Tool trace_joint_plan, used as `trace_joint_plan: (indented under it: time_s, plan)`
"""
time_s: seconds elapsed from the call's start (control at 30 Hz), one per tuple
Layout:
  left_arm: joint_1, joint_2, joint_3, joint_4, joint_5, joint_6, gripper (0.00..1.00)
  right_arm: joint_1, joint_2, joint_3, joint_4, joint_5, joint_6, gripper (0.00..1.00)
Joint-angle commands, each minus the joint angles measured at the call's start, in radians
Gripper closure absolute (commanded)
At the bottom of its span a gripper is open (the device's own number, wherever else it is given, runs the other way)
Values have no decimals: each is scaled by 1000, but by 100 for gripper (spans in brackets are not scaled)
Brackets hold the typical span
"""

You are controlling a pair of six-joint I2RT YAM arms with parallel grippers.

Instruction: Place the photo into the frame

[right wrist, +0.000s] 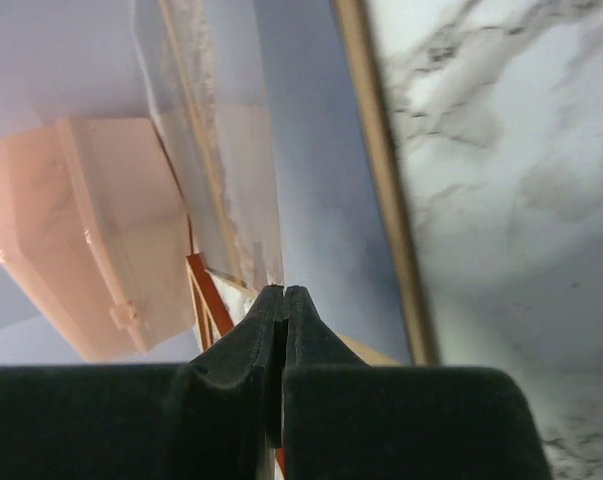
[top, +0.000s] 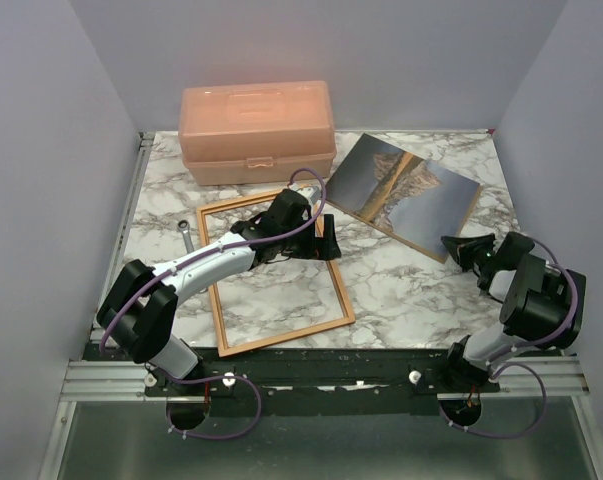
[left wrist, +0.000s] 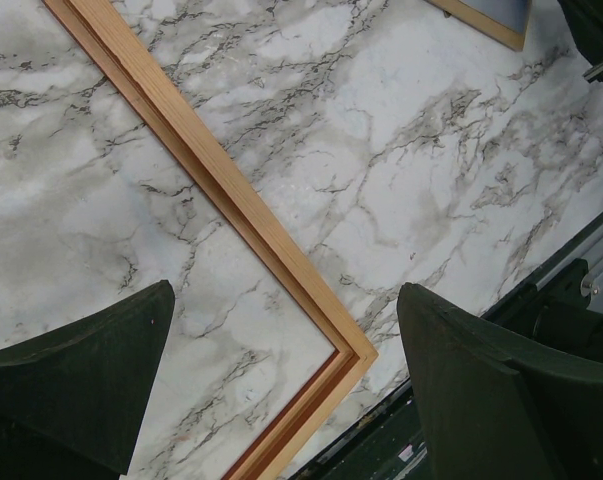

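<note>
The frame (top: 286, 335) lies flat on the marble table, left of centre, pale tan side up; its near right corner (left wrist: 356, 352) shows in the left wrist view. My left gripper (top: 321, 238) (left wrist: 286, 295) hovers over the frame's right side, open and empty. The photo (top: 401, 185) (right wrist: 321, 170), a mountain mirrored in water, rests picture up on a brown backing board (top: 471, 212) at the back right. My right gripper (top: 456, 248) (right wrist: 284, 292) is at the photo's near corner, its jaws pressed together with nothing between the pads.
A peach plastic box (top: 256, 130) (right wrist: 71, 230) stands at the back, just behind the frame. A small metal tool (top: 184, 232) lies left of the frame. Grey walls enclose the table on three sides, and a black rail (top: 321, 360) runs along the near edge.
</note>
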State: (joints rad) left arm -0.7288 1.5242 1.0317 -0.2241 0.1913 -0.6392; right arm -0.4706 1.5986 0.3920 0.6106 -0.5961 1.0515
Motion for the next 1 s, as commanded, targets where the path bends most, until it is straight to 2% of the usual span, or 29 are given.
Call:
trace_joint_plan:
  time_s: [0.0, 0.4, 0.57, 0.7, 0.73, 0.83, 0.97]
  plan:
    - [-9, -38, -16, 11, -16, 10, 4, 7, -113, -14, -32, -65, -6, 99]
    - [-9, -83, -27, 4, -31, -4, 4, 9, -532, -46, -390, -104, -4, 99]
    - [-9, -112, -30, -6, -45, -12, 4, 8, -724, -35, -596, -126, -6, 99]
    - [-9, -135, -37, -6, -49, -16, 4, 8, -795, 30, -817, -42, -138, 99]
    - [-9, -139, -40, -5, -50, -16, 4, 9, -785, 38, -831, -25, -157, 97]
    - [-9, -145, -47, -6, -59, -16, 4, 8, -693, 61, -803, -15, -182, 67]
    - [-9, -126, -20, -45, -91, -9, 4, 9, -514, 106, -682, -15, -201, 48]
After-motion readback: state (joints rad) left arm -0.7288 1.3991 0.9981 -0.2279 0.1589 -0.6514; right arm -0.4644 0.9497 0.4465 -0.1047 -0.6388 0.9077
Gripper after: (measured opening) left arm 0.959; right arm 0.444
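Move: Just below the right hand's shut fingers lies the photo's right edge, near its near corner; the photo's middle is about 16 cm ahead and 11 cm to the left, 2 cm below the hand. The frame's middle is some 43 cm left and 6 cm back, and the orange box about 52 cm left and 29 cm ahead. From the left hand, the photo's middle lies roughly 24 cm ahead, 20 cm right and 11 cm down. Lifting off the photo's edge with empty, shut fingers, the right hand climbs about 11 cm, drawing back some 6 cm and left 4 cm, its fingertips tilting up about 10 degrees. It then sinks a little as the tips tilt back down and the fingers open nearly halfway. The left hand, open above the frame's right side, rises about 3 cm. ##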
